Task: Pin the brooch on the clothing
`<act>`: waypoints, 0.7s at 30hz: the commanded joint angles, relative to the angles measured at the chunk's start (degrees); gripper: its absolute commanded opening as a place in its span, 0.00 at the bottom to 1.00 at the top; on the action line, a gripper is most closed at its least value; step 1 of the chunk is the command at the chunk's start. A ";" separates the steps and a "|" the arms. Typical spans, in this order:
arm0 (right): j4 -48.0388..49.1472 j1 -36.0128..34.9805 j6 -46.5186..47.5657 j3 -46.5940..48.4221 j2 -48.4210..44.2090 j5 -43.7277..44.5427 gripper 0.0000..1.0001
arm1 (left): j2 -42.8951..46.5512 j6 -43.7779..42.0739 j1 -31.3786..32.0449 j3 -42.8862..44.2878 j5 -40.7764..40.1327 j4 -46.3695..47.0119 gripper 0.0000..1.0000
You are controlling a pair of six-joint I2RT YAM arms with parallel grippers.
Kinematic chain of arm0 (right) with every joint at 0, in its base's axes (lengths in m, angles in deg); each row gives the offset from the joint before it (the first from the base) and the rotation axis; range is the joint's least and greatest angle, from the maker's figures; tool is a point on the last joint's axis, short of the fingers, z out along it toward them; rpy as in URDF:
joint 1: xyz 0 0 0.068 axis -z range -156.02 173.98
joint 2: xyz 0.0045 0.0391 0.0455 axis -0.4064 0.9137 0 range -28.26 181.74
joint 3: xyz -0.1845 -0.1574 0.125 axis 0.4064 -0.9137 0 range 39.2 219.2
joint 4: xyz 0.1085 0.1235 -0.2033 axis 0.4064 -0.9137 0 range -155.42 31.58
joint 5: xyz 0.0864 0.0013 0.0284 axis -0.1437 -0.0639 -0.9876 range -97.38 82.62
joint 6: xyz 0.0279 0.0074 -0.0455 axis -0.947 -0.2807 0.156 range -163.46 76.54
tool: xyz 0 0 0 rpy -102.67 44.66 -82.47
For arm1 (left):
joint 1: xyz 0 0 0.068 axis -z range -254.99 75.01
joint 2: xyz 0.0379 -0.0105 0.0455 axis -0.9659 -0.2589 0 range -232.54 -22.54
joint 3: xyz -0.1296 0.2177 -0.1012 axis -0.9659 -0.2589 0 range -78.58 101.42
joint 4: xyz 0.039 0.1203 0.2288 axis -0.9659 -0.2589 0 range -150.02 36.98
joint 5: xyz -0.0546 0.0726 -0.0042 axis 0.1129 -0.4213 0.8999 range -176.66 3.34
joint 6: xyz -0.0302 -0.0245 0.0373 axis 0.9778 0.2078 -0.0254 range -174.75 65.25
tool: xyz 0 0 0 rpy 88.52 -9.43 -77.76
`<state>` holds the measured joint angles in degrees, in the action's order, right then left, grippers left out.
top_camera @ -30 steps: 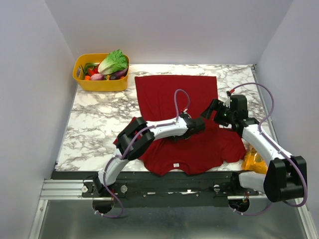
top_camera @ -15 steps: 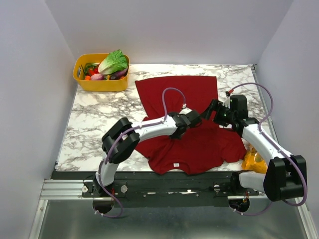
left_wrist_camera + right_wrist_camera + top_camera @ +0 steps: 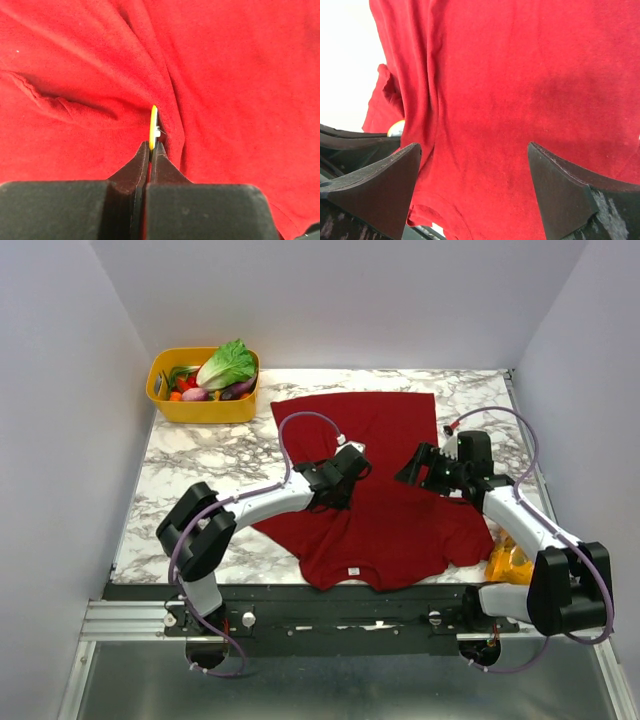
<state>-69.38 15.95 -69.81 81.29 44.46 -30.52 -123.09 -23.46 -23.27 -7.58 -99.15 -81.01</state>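
Observation:
The clothing [image 3: 395, 525] is a dark red T-shirt spread on the marble table [image 3: 200, 475], its white neck label [image 3: 352, 572] near the front edge. My left gripper [image 3: 338, 495] is low over the shirt's left half, shut on the brooch [image 3: 153, 122]. The brooch is a thin yellow disc seen edge-on, standing up from the tips against a crease in the red fabric [image 3: 240, 75]. My right gripper [image 3: 412, 472] hovers over the shirt's right side. In the right wrist view it [image 3: 474, 146] is wide open, with only red cloth [image 3: 520, 75] between the fingers.
A yellow basket [image 3: 200, 408] of lettuce and other vegetables stands at the back left corner. An orange-yellow snack bag [image 3: 508, 562] lies by the right arm at the table's front right. Grey walls close in both sides and the back.
My left gripper has risen a little over the shirt with the brooch still in it. The shirt's left side has shifted and wrinkled. The right gripper has edged slightly left and stays open.

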 commanded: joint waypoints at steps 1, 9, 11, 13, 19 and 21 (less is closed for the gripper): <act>0.85 -1.37 1.39 0.72 1.36 -2.26 0.94 | 4.57 0.53 -0.92 -3.31 4.58 8.29 0.00; 1.12 -5.93 3.14 2.03 3.47 -3.22 0.92 | 9.67 1.14 -4.08 -8.95 8.26 13.22 0.00; 1.82 -6.82 3.41 2.21 3.82 -4.02 0.90 | 10.64 1.06 -4.96 -10.61 9.15 15.06 0.00; 2.87 -7.96 3.41 2.21 3.91 -4.81 0.89 | 11.78 0.62 -5.58 -11.93 10.29 16.29 0.00; 6.74 -10.33 2.27 2.38 3.91 -7.36 0.90 | 14.77 -0.17 -6.72 -15.19 11.96 19.89 0.00; 6.74 -11.38 2.53 3.35 5.14 -7.54 0.94 | 15.38 -0.17 -7.25 -16.33 12.32 20.60 0.00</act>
<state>-65.47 6.24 -67.49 82.12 48.09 -35.61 -110.65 -23.11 -29.59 -21.94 -89.55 -65.12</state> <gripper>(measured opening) 0.901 0.014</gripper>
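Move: The left hand already pinches the brooch, about 1 cm ahead of and 1 cm below its hand point; the shirt's raised fold is 1 cm ahead, 2 cm right and 2 cm down. From the open right hand, that fold lies about 12 cm left, 4 cm back and 6 cm below, with the brooch some 14 cm left, 4 cm back and 5 cm below. The collar tag is about 15 cm back from the left hand, 1 cm right and 6 cm down. Right hand, open, sweeps 6–7 cm left towards the fold; left lifts the gripped brooch about 3 cm, rolling. ##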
